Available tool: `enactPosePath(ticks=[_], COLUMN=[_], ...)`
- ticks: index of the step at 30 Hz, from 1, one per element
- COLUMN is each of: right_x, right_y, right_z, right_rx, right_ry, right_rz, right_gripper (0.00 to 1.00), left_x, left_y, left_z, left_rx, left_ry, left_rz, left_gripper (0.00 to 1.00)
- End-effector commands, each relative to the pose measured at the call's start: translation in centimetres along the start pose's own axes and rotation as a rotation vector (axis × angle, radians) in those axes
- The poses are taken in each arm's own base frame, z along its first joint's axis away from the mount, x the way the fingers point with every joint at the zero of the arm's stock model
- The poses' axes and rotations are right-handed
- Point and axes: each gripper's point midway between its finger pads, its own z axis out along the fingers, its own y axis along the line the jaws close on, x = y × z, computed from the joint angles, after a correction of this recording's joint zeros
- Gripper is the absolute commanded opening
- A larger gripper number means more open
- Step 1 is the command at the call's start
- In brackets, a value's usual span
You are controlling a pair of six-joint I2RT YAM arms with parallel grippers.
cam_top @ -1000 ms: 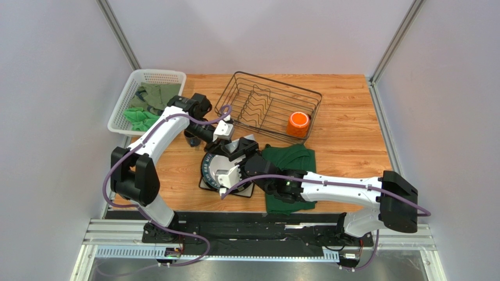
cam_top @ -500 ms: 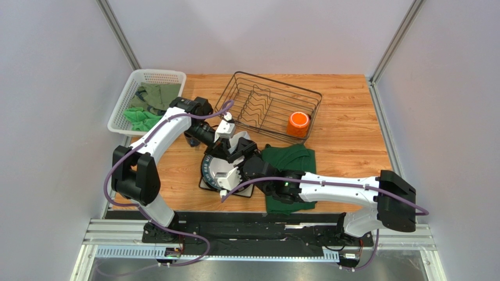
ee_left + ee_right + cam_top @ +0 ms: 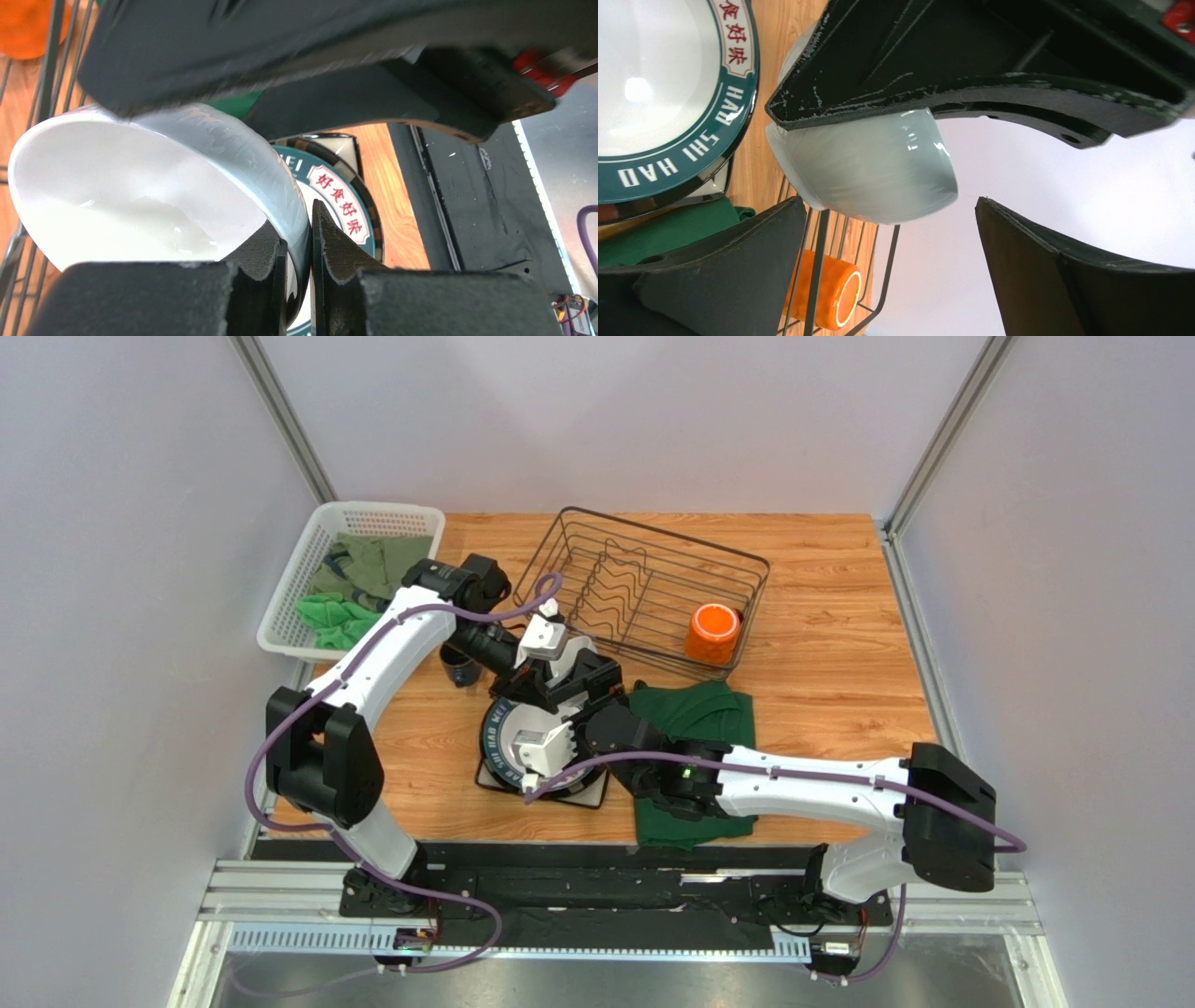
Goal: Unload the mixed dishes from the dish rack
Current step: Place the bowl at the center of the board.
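The white bowl (image 3: 140, 189) hangs well above the table, and my left gripper (image 3: 300, 245) is shut on its rim, one finger inside and one outside. My right gripper (image 3: 892, 259) stands open around the bowl (image 3: 864, 168), with its fingers apart from the bowl's wall. In the top view both grippers meet in front of the dish rack (image 3: 645, 581), left (image 3: 554, 665) and right (image 3: 568, 703), and they hide most of the bowl. Under them a round dark-rimmed plate (image 3: 498, 735) lies on the table. An orange mug (image 3: 713, 630) stands in the rack. A dark blue mug (image 3: 456, 668) stands by the left arm.
A dark green cloth (image 3: 694, 721) lies right of the plate, partly under the right arm. A white perforated basket (image 3: 358, 574) with green cloths sits at the back left. Grey walls close off the left, right and back of the table.
My left gripper shut on the bowl's rim. My right gripper then opened and let go of the bowl.
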Motion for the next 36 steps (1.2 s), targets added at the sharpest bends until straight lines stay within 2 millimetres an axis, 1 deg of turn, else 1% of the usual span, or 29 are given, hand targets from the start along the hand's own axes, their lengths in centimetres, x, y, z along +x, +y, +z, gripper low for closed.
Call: enactPosePath(ticks=[1,5,11,12,13,15,16,17,18,19,20,21,22,23,25,26,27,28,29,31,32,33,34,35,36], right_x=[-0.3,0.3,1.9,2.2,3.0,3.8,4.6,5.1,5.5,6.4,6.9,7.2,7.9,8.2,9.0,9.3,9.4,9.6,9.8,10.0,10.1,10.2,10.3,10.4,10.4], right_y=[-4.3,-3.8,-4.9,-5.4,-5.7,-6.2,-6.7,-6.6,-6.9,-6.8,-6.5,-6.4,-6.4,-6.1,-5.6,-5.3,-5.0,-4.7,-4.3,-4.0,-3.6,-3.5,-3.4,-3.3,-3.2], right_z=[-1.5,-1.6,-2.0,-2.2,-2.1,-2.3,-2.4,-2.4,-2.4,-2.5,-2.5,-2.5,-2.5,-2.5,-2.4,-2.3,-2.3,-2.2,-2.2,-2.1,-2.1,-2.0,-2.0,-2.0,-1.9], right_rx=[0.140,0.133,0.137,0.137,0.141,0.141,0.150,0.144,0.154,0.142,0.130,0.132,0.131,0.122,0.115,0.110,0.104,0.100,0.096,0.092,0.087,0.086,0.086,0.087,0.086], right_ry=[-0.030,-0.023,0.000,0.004,0.023,0.034,0.045,0.056,0.061,0.082,0.094,0.100,0.109,0.120,0.140,0.146,0.149,0.153,0.159,0.162,0.165,0.167,0.167,0.172,0.173], right_rz=[0.101,0.113,0.189,0.205,0.226,0.281,0.306,0.322,0.362,0.378,0.390,0.424,0.441,0.449,0.475,0.481,0.484,0.497,0.501,0.516,0.527,0.532,0.536,0.541,0.542], right_gripper=[1.00,1.00,1.00,1.00,1.00,1.00,1.00,1.00,1.00,1.00,1.00,1.00,1.00,1.00,1.00,1.00,1.00,1.00,1.00,1.00,1.00,1.00,1.00,1.00,1.00], left_x=[-1.8,-2.3,-2.7,-2.7,-2.7,-2.7,-2.4,-2.6,-2.4,-2.3,-2.2,-1.8,-1.1,-0.6,0.6,1.2,1.7,2.6,3.2,4.5,5.1,5.6,6.7,7.0,7.7], left_y=[-5.4,-5.1,-5.3,-5.3,-5.4,-5.5,-5.5,-5.8,-5.5,-5.5,-6.0,-5.6,-5.7,-6.3,-6.5,-7.1,-7.4,-7.5,-8.1,-8.3,-8.9,-8.9,-9.4,-9.5,-9.7], left_z=[-2.1,-2.8,-3.6,-3.8,-4.1,-4.8,-5.1,-5.6,-6.2,-6.6,-7.0,-7.6,-8.1,-8.3,-9.1,-9.1,-9.3,-9.7,-9.7,-10.5,-10.5,-11.0,-11.1,-11.5,-11.8], left_rx=[0.082,0.050,0.016,0.006,-0.003,-0.034,-0.048,-0.072,-0.103,-0.130,-0.164,-0.208,-0.238,-0.265,-0.321,-0.332,-0.346,-0.370,-0.389,-0.446,-0.468,-0.503,-0.514,-0.555,-0.576], left_ry=[0.007,0.005,0.017,0.019,0.029,0.052,0.072,0.076,0.077,0.086,0.094,0.105,0.147,0.166,0.228,0.244,0.264,0.307,0.322,0.367,0.378,0.390,0.424,0.432,0.451], left_rz=[-0.209,-0.195,-0.195,-0.198,-0.200,-0.211,-0.211,-0.212,-0.221,-0.224,-0.241,-0.238,-0.247,-0.266,-0.287,-0.309,-0.322,-0.338,-0.362,-0.383,-0.403,-0.409,-0.432,-0.429,-0.445], left_gripper=[0.00,0.00,0.00,0.00,0.00,0.00,0.00,0.00,0.00,0.00,0.00,0.00,0.00,0.00,0.00,0.00,0.00,0.00,0.00,0.00,0.00,0.00,0.00,0.00,0.00])
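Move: The left hand holds the white bowl by its rim, the bowl's middle about 5 cm ahead and 3 right. Free board beside the plates lies some 17 cm left and 18 below; the plate stack is 2 ahead, 16 below, neither left nor right, and the blue cup 13 ahead, 14 left, 15 below. From the emptied right hand, the orange cup is some 17 ahead, 21 right, 14 below; the bowl 3 ahead, 2 left. Still pinching the rim, the left hand carries the bowl out of the open right gripper, first a couple of centimetres forward, then about 13 cm left, rising some 5 cm before it sinks again and draws back towards the board left of the plates, while the wrist turns some 30 degrees counter-clockwise and its fingers tip steeper down. The right hand, already wide open, first lifts about 3 cm, then backs off some 9 cm right and 5 forward towards the orange cup, swinging its fingers clockwise about 20 degrees and staying open. ##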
